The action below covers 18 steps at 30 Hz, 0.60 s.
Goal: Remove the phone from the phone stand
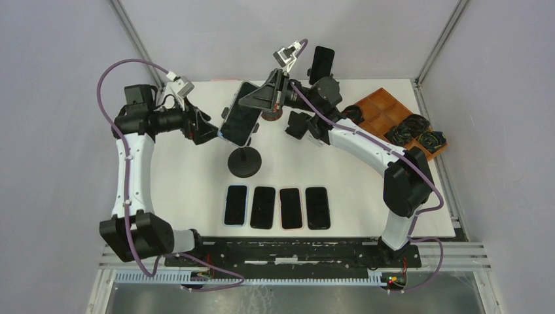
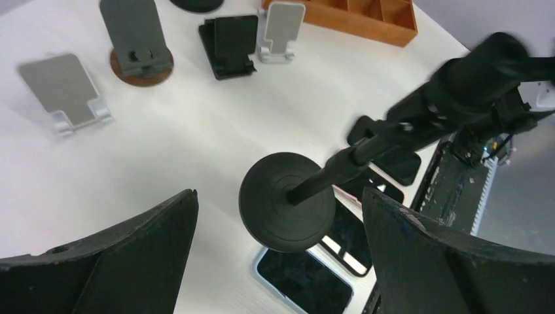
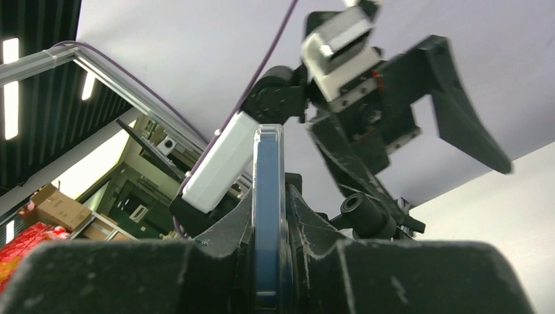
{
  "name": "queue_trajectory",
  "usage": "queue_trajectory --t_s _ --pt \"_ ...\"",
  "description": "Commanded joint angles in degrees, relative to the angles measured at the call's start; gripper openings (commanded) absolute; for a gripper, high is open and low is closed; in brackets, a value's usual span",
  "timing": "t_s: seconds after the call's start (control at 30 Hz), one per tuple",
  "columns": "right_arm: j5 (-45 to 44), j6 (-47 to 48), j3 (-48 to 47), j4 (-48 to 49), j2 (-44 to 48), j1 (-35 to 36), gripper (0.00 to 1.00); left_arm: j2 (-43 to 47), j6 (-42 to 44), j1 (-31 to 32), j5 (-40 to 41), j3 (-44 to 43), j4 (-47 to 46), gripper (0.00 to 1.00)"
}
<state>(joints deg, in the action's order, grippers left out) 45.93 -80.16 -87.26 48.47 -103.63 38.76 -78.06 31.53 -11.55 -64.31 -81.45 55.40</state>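
A dark phone [image 1: 241,121] in a pale blue case stands tilted over the top of the black phone stand [image 1: 245,163] with its round base. My right gripper [image 1: 254,101] is shut on the phone's upper right edge. The right wrist view shows the phone [image 3: 268,209] edge-on, pinched in that gripper [image 3: 268,258]. Whether the phone still sits in the stand's holder I cannot tell. My left gripper [image 1: 211,131] hangs open just left of the phone, holding nothing. In the left wrist view this gripper [image 2: 278,261] is spread wide above the stand's base [image 2: 288,199].
Several phones [image 1: 277,207] lie in a row near the front. Other stands sit at the back: a silver one [image 2: 65,91], a wood-based one [image 2: 137,39], a black one [image 2: 229,42], a white one [image 2: 281,29]. A wooden tray [image 1: 383,108] with cables is at the right.
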Motion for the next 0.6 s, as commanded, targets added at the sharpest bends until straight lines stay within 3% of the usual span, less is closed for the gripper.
queue_trajectory --t_s 0.0,0.13,0.23,0.3,0.43,0.57 --pt "-4.9 -0.6 -1.7 6.7 5.2 -0.4 0.00 7.3 -10.5 0.7 -2.5 2.1 -8.6 1.00" --pt "-5.4 -1.0 -1.9 6.8 5.1 -0.4 0.00 11.8 -10.9 2.2 -8.6 9.9 -11.1 1.00" --pt "-6.2 -1.3 -1.9 6.9 4.9 -0.2 0.00 18.5 -22.2 5.5 -0.7 18.3 -26.9 1.00" --pt "-6.8 -1.7 -2.2 7.3 4.6 0.2 0.00 20.3 -23.9 8.0 3.8 19.7 -31.9 1.00" --pt "-8.2 -3.8 -1.7 9.5 3.7 1.0 0.00 17.4 -25.4 10.9 5.4 16.4 -31.7 1.00" --pt "-8.7 -5.2 -2.0 10.0 3.3 1.7 0.00 17.3 -23.7 12.8 8.4 18.8 -31.8 0.99"
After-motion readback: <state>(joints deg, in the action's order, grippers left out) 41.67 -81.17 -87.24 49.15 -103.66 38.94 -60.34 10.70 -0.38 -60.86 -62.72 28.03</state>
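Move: The left hand is open. The neck of the phone stand, hanging beneath the held phone, lies about 11 cm to its right, 3 cm back and 4 cm below; the phone's middle is some 10 cm right, 5 ahead and 8 above. A brown round-based stand sits roughly 19 cm right, 8 ahead and 25 below. From the right hand, which grips the phone, the neck is about 3 cm left, 10 back and 18 below. Fingers wide open, the left hand goes about 6 cm right and 4 cm back towards the phone stand's neck. ##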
